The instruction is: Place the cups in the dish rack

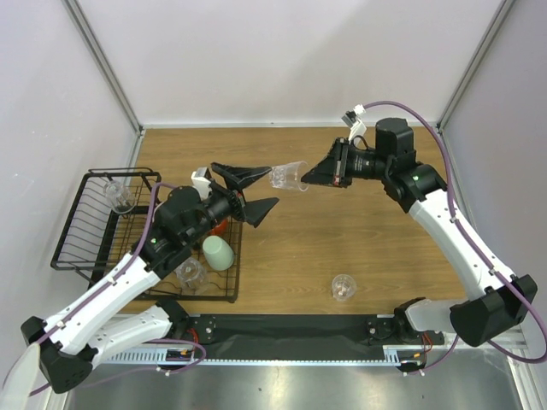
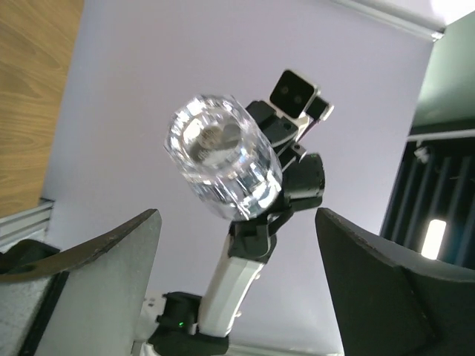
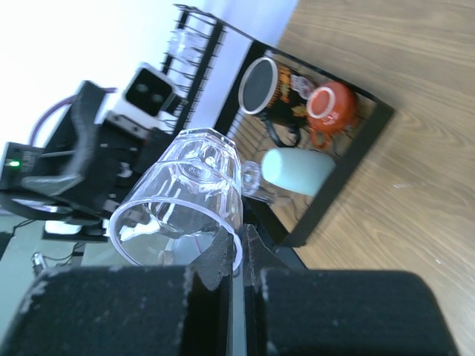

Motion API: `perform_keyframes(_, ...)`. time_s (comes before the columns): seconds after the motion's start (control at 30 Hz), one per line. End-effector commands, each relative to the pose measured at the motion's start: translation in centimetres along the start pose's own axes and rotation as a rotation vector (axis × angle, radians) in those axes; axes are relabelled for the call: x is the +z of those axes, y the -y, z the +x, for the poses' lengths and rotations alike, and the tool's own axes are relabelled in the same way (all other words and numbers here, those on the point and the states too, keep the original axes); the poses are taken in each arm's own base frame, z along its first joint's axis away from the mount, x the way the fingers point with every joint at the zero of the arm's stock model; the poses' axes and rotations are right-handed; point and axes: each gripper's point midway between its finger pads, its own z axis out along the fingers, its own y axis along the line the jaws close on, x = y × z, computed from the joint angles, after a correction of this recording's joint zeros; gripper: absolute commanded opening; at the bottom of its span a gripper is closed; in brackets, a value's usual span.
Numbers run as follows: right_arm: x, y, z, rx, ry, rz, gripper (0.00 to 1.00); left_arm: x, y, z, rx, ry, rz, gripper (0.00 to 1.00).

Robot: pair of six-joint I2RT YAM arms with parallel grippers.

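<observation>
My right gripper (image 1: 308, 178) is shut on the rim of a clear tumbler (image 1: 289, 175), held sideways in the air over the table's middle. In the right wrist view the fingers (image 3: 223, 256) pinch the tumbler's (image 3: 182, 200) rim wall. My left gripper (image 1: 273, 185) is open, its fingertips just left of that tumbler's base. In the left wrist view the tumbler (image 2: 223, 156) hangs beyond the gap of the left gripper (image 2: 237, 245), touching neither finger. The black wire dish rack (image 1: 85, 222) at the left holds a mint cup (image 1: 218, 253), a clear cup (image 1: 190, 275) and another clear cup (image 1: 118, 198).
One clear tumbler (image 1: 344, 287) stands on the wooden table at the near right. In the right wrist view the rack (image 3: 355, 159) also holds an orange cup (image 3: 326, 104) and a dark mug (image 3: 271, 93) beside the mint cup (image 3: 297, 170). White walls enclose the table.
</observation>
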Motion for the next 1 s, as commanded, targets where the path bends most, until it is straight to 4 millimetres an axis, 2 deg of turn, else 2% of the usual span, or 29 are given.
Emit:
perform_keyframes(0.0,-0.2,-4.1,-1.7,-0.067,0.041,-0.115,0.0,-0.1,1.2,-0.7,-0.074,0.049,0.065,0.9)
perform_keyframes(0.2,0.1,-5.3,-0.9,-0.096,0.036,-0.161,0.0,0.0,1.3,-0.8,-0.106,0.036,0.099,0.87)
perform_keyframes(0.5,1.3,-4.5,1.2,-0.113,-0.003,-0.136,0.0,-0.2,2.2,-0.6,-0.097,0.034,0.119,0.84)
perform_keyframes(0.63,1.6,-4.3,1.9,-0.117,-0.017,-0.131,0.0,-0.4,2.3,-0.6,-0.086,0.035,0.122,0.79)
perform_keyframes(0.97,1.7,-3.8,2.4,-0.113,-0.031,-0.107,0.0,-1.1,1.6,-1.0,-0.072,0.057,0.12,0.58)
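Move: The clear cup, already held at its rim by the right fingers, has its middle about 4 cm left of the right hand and 1 cm lower. The open left gripper waits 9 cm to the right hand's left and 3 cm back, level; from it the cup is 5 cm right, 3 ahead, 1 lower. Some 32 cm below the left hand, the green cup lies 11 cm left, 2 back, and the orange cup 12 left, 5 ahead. The clear cup is carried base first into the open left gripper: the right hand, keeping its pinch on the rim, goes about 4 cm left and 3 cm back, with a slight rise and sink, turning a little counter-clockwise. The left hand stays nearly in place, edging forward at first, then closes its fingers from nearly wide open to a little over half, onto the sides of the cup's base. ##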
